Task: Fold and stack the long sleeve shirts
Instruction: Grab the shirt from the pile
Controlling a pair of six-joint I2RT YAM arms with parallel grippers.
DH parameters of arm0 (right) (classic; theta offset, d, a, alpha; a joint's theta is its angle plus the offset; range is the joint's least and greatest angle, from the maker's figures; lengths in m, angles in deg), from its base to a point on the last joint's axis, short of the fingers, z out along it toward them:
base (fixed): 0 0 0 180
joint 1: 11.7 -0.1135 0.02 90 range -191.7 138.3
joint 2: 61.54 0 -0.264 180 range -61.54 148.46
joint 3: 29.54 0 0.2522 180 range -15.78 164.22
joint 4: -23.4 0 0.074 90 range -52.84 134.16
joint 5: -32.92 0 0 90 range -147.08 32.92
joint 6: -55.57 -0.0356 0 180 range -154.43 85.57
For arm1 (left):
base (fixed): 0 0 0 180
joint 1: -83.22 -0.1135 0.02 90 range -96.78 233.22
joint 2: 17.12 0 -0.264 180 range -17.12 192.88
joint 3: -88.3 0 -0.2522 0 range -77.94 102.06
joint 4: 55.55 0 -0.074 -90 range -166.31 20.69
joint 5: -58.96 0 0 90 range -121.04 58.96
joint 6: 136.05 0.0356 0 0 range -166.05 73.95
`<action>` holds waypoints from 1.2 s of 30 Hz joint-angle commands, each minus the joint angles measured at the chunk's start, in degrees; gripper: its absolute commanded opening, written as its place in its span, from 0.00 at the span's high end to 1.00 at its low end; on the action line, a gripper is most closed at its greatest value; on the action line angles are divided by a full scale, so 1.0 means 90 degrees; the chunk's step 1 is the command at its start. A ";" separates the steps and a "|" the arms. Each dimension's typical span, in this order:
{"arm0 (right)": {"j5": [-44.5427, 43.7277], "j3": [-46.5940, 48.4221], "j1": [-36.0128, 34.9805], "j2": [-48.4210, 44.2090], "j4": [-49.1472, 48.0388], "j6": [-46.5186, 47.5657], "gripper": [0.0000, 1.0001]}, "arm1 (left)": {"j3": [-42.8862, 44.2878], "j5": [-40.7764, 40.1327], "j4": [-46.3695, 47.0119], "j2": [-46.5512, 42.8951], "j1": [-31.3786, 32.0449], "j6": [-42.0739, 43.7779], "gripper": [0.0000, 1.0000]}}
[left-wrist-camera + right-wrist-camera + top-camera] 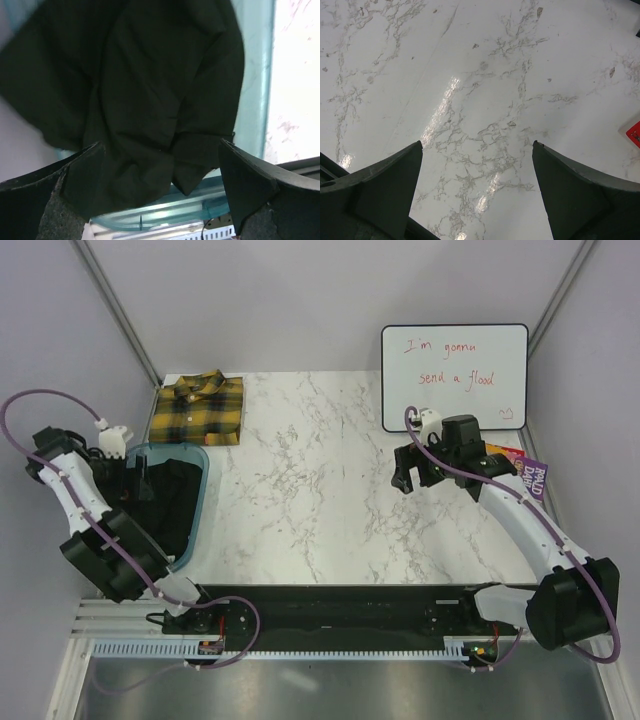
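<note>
The yellow-and-black plaid shirt (197, 407) lies folded at the table's far left corner. The plain black shirt (172, 502) lies crumpled inside the translucent blue tub (203, 502) at the left edge; it fills the left wrist view (150, 90). My left gripper (143, 483) hovers over the tub, jaws wide open and empty (160, 170), the black cloth between and beyond them. My right gripper (405, 477) hangs open and empty above bare marble (477, 150) at the right side.
A whiteboard (453, 376) with red writing leans at the back right. A colourful book (525, 473) lies by the right arm. The tub's rim (250, 90) borders the marble table (320, 480). A black rail (340, 605) runs along the near edge.
</note>
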 commanded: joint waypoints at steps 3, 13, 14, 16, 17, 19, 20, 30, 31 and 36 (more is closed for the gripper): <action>0.0063 0.0296 0.0019 0.0091 -0.0024 0.0064 0.02 | -0.1182 0.0197 0.1058 0.0443 -0.0058 0.1048 0.01; 0.0092 0.0384 0.0019 0.0218 0.0102 0.0074 0.02 | -0.3135 -0.0730 0.3617 0.1079 0.0372 0.0785 0.05; 0.0102 0.0432 0.0019 0.0228 0.0122 0.0084 0.02 | -0.3175 -0.0837 0.3667 0.1157 0.0372 0.0775 0.10; 0.0102 0.0472 0.0019 0.0257 0.0171 0.0084 0.02 | -0.3107 -0.0906 0.3639 0.1158 0.0343 0.0726 0.42; 0.0121 0.0501 0.0010 0.0267 0.0171 0.0093 0.02 | -0.3020 -0.0887 0.3513 0.1071 0.0343 0.0697 0.56; 0.0141 0.0530 0.0019 0.0267 0.0210 0.0084 0.02 | -0.2447 -0.0586 0.3055 0.0837 0.0256 0.0560 0.92; 0.0151 0.0511 0.0019 0.0248 0.0210 0.0074 0.02 | -0.2162 -0.0178 0.2366 0.0516 0.0245 0.0502 0.98; 0.0229 0.0638 0.0039 0.0335 0.0112 -0.0072 0.02 | 0.3779 0.1281 -0.0404 -0.0123 0.2524 -0.1252 0.98; 0.0210 0.0667 0.0039 0.0336 0.0112 -0.0072 0.02 | 0.4242 0.1233 -0.0472 -0.0044 0.2878 -0.1479 0.98; 0.0161 0.0726 0.0195 0.0229 0.0122 -0.0121 0.02 | 0.6597 0.1212 -0.0474 0.0610 0.5006 -0.2876 0.98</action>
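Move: The black shirt lies loose in the blue bin almost beneath the open left hand, its middle about 1 cm farther out, 2 cm to the right and some 16 cm below. The bin's middle is level with the hand, 3 cm to its right and 17 cm down. The folded plaid shirt lies about 21 cm ahead and 11 cm right, at table height. From the right hand, the black shirt is some 55 cm left, 3 cm back and 15 cm below. Pinches the black shirt in the bin with the left fingers, after dropping almost straight down about 16 cm with them open, then shutting them on the cloth. Keeping hold, the left hand whips up some 44 cm, first straight, then also swinging right and a little forward out of the bin, the fingers tipping up towards level and turning clockwise. ##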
